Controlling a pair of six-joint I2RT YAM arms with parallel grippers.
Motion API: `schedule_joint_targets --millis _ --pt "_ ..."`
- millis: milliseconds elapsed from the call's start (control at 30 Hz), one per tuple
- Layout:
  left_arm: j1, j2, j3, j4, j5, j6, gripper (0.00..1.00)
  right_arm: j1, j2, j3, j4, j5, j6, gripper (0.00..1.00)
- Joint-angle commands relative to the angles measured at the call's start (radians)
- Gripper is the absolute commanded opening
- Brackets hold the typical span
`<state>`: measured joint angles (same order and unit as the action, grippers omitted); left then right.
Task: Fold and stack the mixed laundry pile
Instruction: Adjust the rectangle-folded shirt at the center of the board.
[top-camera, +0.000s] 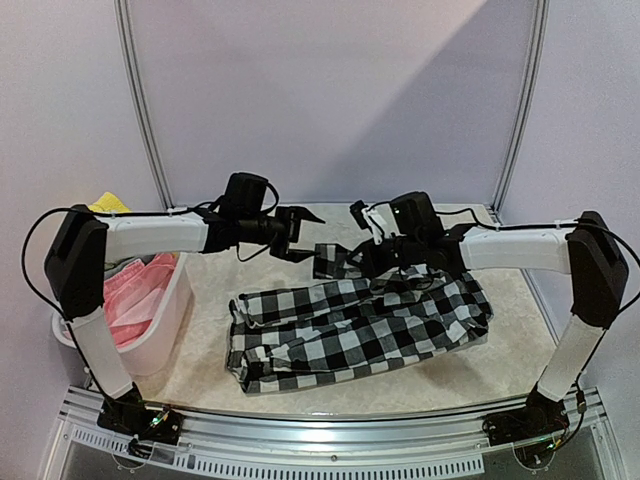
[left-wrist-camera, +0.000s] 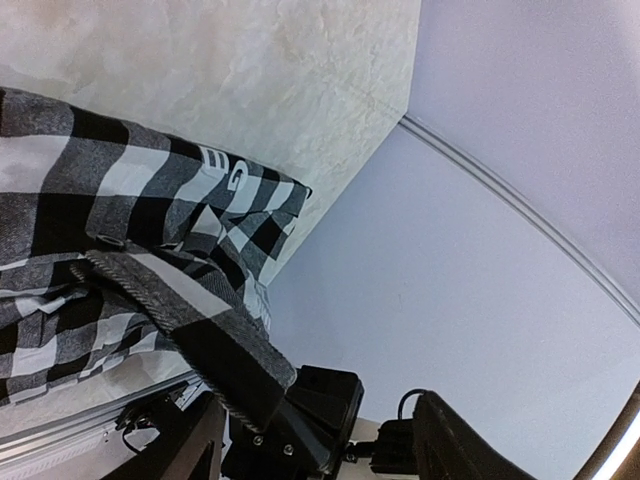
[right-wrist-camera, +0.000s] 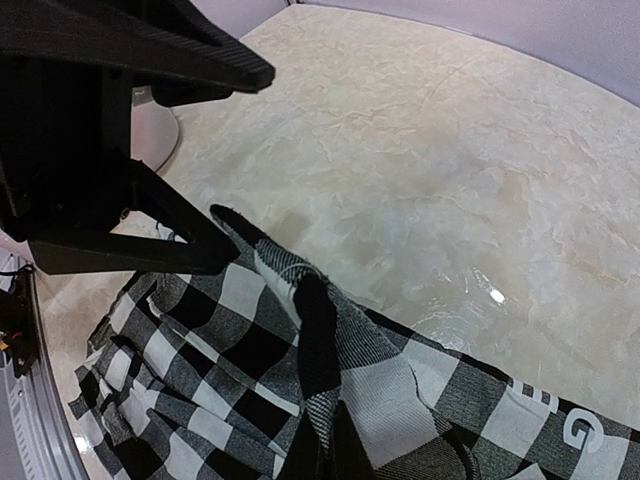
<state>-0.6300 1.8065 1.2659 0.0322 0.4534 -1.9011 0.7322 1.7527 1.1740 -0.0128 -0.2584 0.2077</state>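
The black-and-white checked shirt (top-camera: 360, 325) lies crumpled across the middle of the table, and white lettering (right-wrist-camera: 560, 420) shows on it. My right gripper (top-camera: 345, 258) is shut on one raised corner of the shirt (right-wrist-camera: 330, 400) and holds it above the table. My left gripper (top-camera: 298, 235) hovers just left of that corner. It is open, its fingers (left-wrist-camera: 185, 445) standing just short of the lifted corner (left-wrist-camera: 200, 330) without touching it. In the right wrist view, the left gripper's dark fingers (right-wrist-camera: 140, 50) fill the upper left.
A white plastic basket (top-camera: 170, 320) stands at the left edge of the table with a pink garment (top-camera: 135, 295) inside. A yellow piece (top-camera: 108, 203) shows behind the left arm. Grey walls and two metal posts close the back, and a metal rail (top-camera: 330, 440) runs along the near edge.
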Motion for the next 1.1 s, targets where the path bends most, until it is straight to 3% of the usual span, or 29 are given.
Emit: schedule_joint_targets --millis 0,267,500,567,633,800,933,1067 --pt "-0.015 0.045 0.034 0.035 -0.018 -0.052 0.63 0.003 -0.046 -0.031 0.054 0.035 -0.021 0.00" --pt "-0.025 0.079 0.075 -0.069 0.007 -0.018 0.58 0.003 -0.068 -0.050 0.078 0.050 -0.062 0.00" --pt "-0.031 0.127 0.094 0.006 0.023 -0.030 0.23 0.003 -0.082 -0.070 0.099 0.049 -0.089 0.00" --pt "-0.033 0.132 0.096 0.021 0.025 -0.030 0.05 0.003 -0.096 -0.086 0.118 0.055 -0.092 0.00" --pt "-0.034 0.133 0.103 0.025 0.029 -0.019 0.00 0.003 -0.104 -0.088 0.106 0.058 -0.092 0.00" --pt "-0.034 0.139 0.243 -0.183 0.078 0.192 0.00 0.002 -0.141 -0.087 0.017 0.106 -0.048 0.35" --pt "-0.038 0.158 0.388 -0.394 0.132 0.420 0.00 -0.023 -0.209 -0.098 -0.094 0.072 -0.025 0.48" --pt "-0.047 0.175 0.495 -0.547 0.143 0.625 0.00 -0.096 -0.323 -0.148 -0.149 -0.057 0.037 0.55"
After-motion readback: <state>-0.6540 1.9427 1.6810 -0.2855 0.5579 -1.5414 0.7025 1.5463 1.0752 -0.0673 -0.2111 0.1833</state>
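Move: The sleeve end, held out by the right gripper's shut fingers, lies about 4 cm to the right of the left gripper, some 4 cm lower and roughly 1 cm nearer the base. From the right gripper, it pokes out about 6 cm to the left and 1 cm ahead. From the left gripper, the folded body has its middle on the board about 10 cm right, 15 cm back and 16 cm below; the bunched right end is some 31 cm right and 7 cm back. Bring the left gripper down about 3 cm and a little right, shut its fingers on the sleeve end while the right keeps its pinch, then lift some 8 cm, edging farther right as the wrist tips up and turns clockwise. Once the left has hold, open the right fingers halfway and draw that hand right and up. ##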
